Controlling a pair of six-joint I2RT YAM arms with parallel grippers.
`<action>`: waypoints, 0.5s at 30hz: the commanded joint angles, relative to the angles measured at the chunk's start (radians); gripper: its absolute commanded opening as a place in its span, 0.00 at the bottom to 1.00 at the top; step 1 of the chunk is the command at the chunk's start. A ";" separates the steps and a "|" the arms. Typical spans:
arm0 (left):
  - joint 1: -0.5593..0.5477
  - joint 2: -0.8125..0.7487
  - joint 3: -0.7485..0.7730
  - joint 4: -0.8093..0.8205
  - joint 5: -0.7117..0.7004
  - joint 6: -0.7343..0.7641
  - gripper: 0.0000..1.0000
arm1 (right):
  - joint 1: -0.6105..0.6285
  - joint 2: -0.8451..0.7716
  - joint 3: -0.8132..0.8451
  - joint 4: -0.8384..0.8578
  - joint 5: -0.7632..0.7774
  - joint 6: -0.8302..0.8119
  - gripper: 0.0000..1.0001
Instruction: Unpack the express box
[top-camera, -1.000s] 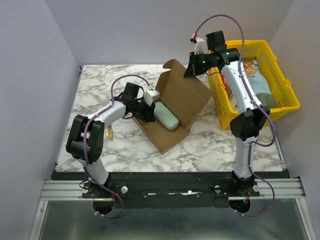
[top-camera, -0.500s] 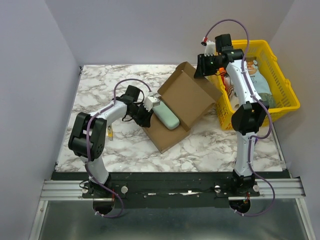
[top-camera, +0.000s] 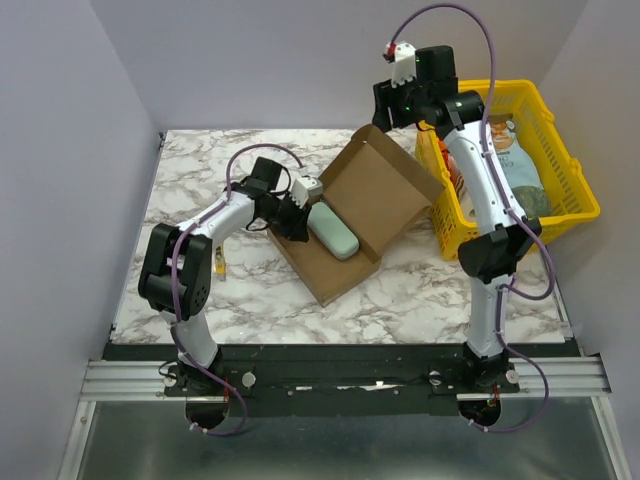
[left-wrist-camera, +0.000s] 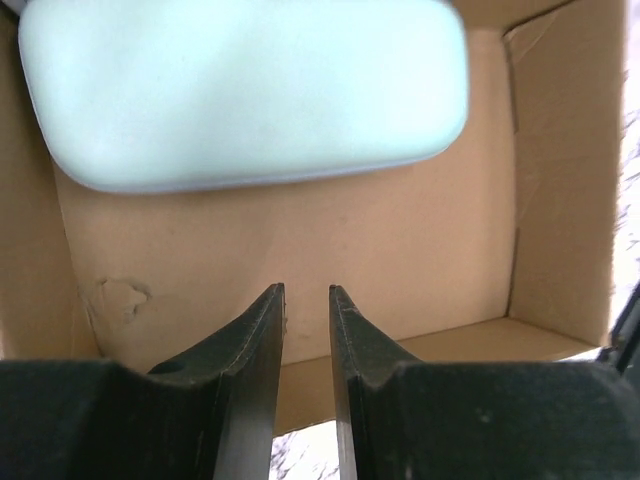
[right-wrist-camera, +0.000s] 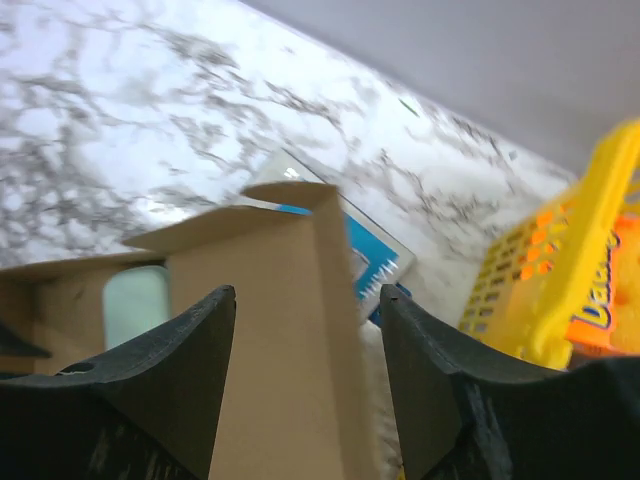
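Note:
The express box (top-camera: 330, 272) lies open in the middle of the table, its brown lid (top-camera: 385, 190) tipped up toward the basket. A mint-green rounded case (top-camera: 333, 232) rests inside it. My left gripper (top-camera: 297, 215) hovers over the box's left wall. In the left wrist view its jaws (left-wrist-camera: 307, 290) stand narrowly apart with only the box floor (left-wrist-camera: 300, 230) behind the gap and the case (left-wrist-camera: 240, 90) just beyond. My right gripper (top-camera: 388, 100) is open above the lid's far corner. The lid (right-wrist-camera: 270, 330) shows between its spread fingers, which touch nothing.
A yellow plastic basket (top-camera: 575, 165) with a printed snack bag (top-camera: 510, 150) in it stands at the right, close to the raised lid. A small blue box with a white label (right-wrist-camera: 375, 255) lies on the marble behind the lid, next to the basket.
My right gripper has opened, let go of the lid's edge and lifted away above it. The lid stays raised. My left gripper has barely shifted at the box's left wall.

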 joint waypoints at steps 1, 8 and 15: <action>0.013 -0.021 0.041 0.005 0.082 -0.084 0.34 | 0.123 -0.115 -0.066 0.040 -0.073 -0.077 0.64; 0.111 -0.077 0.124 -0.047 -0.098 -0.335 0.49 | 0.226 -0.115 -0.325 -0.040 -0.127 -0.082 0.69; 0.215 -0.143 0.129 -0.105 -0.156 -0.375 0.55 | 0.252 -0.045 -0.427 -0.046 -0.159 -0.037 0.99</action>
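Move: The green case in the open cardboard box lies about 13 cm back and 14 cm left of the right hand, some 27 cm below; from the left hand it is about 4 cm ahead, 8 cm right and 5 cm lower. The lid, standing open, has its middle about 8 cm back and 2 cm left of the right hand, 20 cm down. The blue-white box lies level with that hand, 7 cm left, 28 cm down. Towards the green case comes the empty right hand: back and left, rising about 4 cm at first, then dropping steeply to some 12 cm below its start, turning about 20 degrees counter-clockwise, tipping down and opening wider. The left hand clears out up, left and forward by about 10 cm, away from the case, turning some 25 degrees counter-clockwise as its fingers part. ##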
